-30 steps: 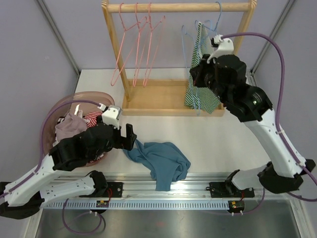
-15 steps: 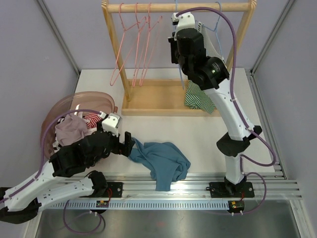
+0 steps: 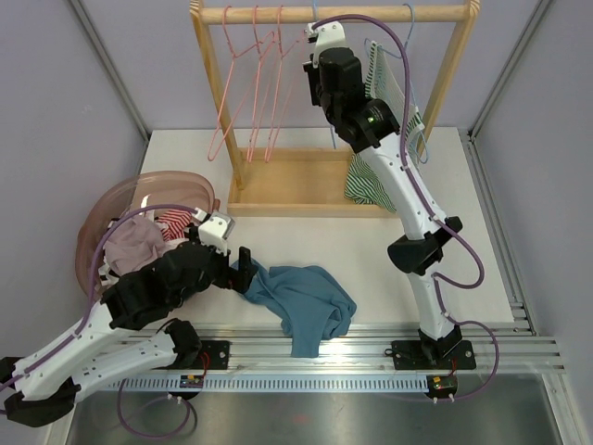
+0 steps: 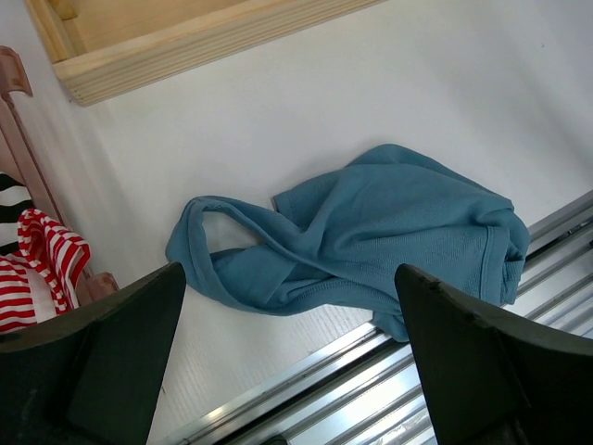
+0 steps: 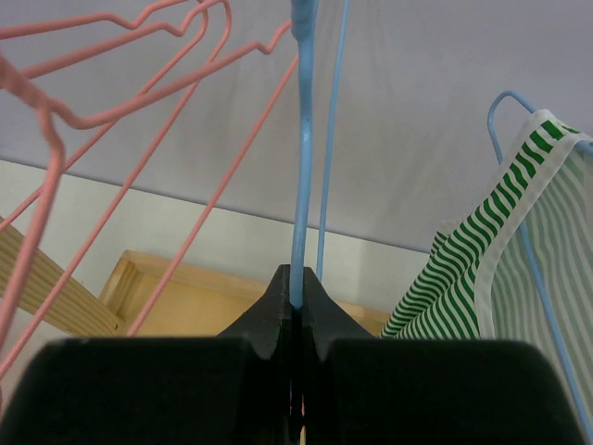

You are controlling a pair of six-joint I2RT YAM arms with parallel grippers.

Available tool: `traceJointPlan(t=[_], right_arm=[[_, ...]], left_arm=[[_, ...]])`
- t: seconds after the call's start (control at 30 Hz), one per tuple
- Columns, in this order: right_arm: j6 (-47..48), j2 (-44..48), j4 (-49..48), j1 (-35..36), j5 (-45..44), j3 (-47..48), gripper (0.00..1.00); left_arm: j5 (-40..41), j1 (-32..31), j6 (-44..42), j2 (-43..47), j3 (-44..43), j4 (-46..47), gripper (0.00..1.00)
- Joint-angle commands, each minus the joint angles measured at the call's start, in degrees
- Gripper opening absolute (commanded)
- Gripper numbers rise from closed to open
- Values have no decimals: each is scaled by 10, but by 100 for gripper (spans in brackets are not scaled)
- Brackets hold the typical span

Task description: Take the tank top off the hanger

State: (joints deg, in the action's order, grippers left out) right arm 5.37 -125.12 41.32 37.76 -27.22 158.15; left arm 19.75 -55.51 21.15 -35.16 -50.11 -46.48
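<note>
A green-and-white striped tank top (image 3: 378,181) hangs from a blue hanger (image 3: 409,37) at the right end of the wooden rack's rod (image 3: 435,13). In the right wrist view the tank top (image 5: 519,241) is off to the right, apart from the fingers. My right gripper (image 3: 321,88) is up near the rod, left of the tank top. It (image 5: 296,297) is shut on the wire of another blue hanger (image 5: 301,167). My left gripper (image 3: 243,271) hovers open, low over a crumpled teal garment (image 3: 301,297); in the left wrist view the left gripper (image 4: 289,273) has that teal garment (image 4: 389,222) lying between and beyond its fingers.
Several pink hangers (image 3: 264,83) hang on the left half of the rod. The rack's wooden base (image 3: 287,190) sits at the table's back. A pink basket (image 3: 97,213) of clothes stands at the left. A metal rail (image 3: 371,345) runs along the near edge.
My right arm swung left along the rod, away from the striped tank top, gripper still shut. My left arm came down a little toward the teal garment.
</note>
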Motion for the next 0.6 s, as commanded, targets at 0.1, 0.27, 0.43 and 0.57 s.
traceJointPlan(t=[0.1,0.27,0.43,0.57], right_arm=[[-10,14,-34,-6,59,0,0],[-30,36,-19,-5,76,-22,1],[-40,59,-8,-6,79,-33,39],[-50,101,0,-5,88,-63,56]], left_arm=[[-28,8,-13,-1,0,33,99],[-55,14,-8,0,1,43,99],[-56,12,15,-20,-12,46,99],[-62,3,30,-40,-10,65,99]])
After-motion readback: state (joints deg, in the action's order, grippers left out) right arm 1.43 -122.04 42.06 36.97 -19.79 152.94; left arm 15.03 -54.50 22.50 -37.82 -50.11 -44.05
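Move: The right hand holds the blue hanger by its near shoulder; the rod for its hook is about 6 cm ahead of the fingers and some 12 cm above. The nearest pink hanger is roughly 7 cm to this hand's left and 2 cm ahead, the striped tank top about 13 cm to its right and also 2 cm ahead, both a little lower. From the open left hand, the blue tank top's middle lies some 12 cm to the right, 3 cm back and 21 cm down. With the hook at the rod, the right hand eases the blue hanger about 1.5 cm down and as far to its left, turning slightly counter-clockwise, then opens its fingers to about half, lets go and starts to back off by 1 cm. The left hand, wide open and touching nothing, drifts about 2 cm to the right above the table, towards the blue tank top. ##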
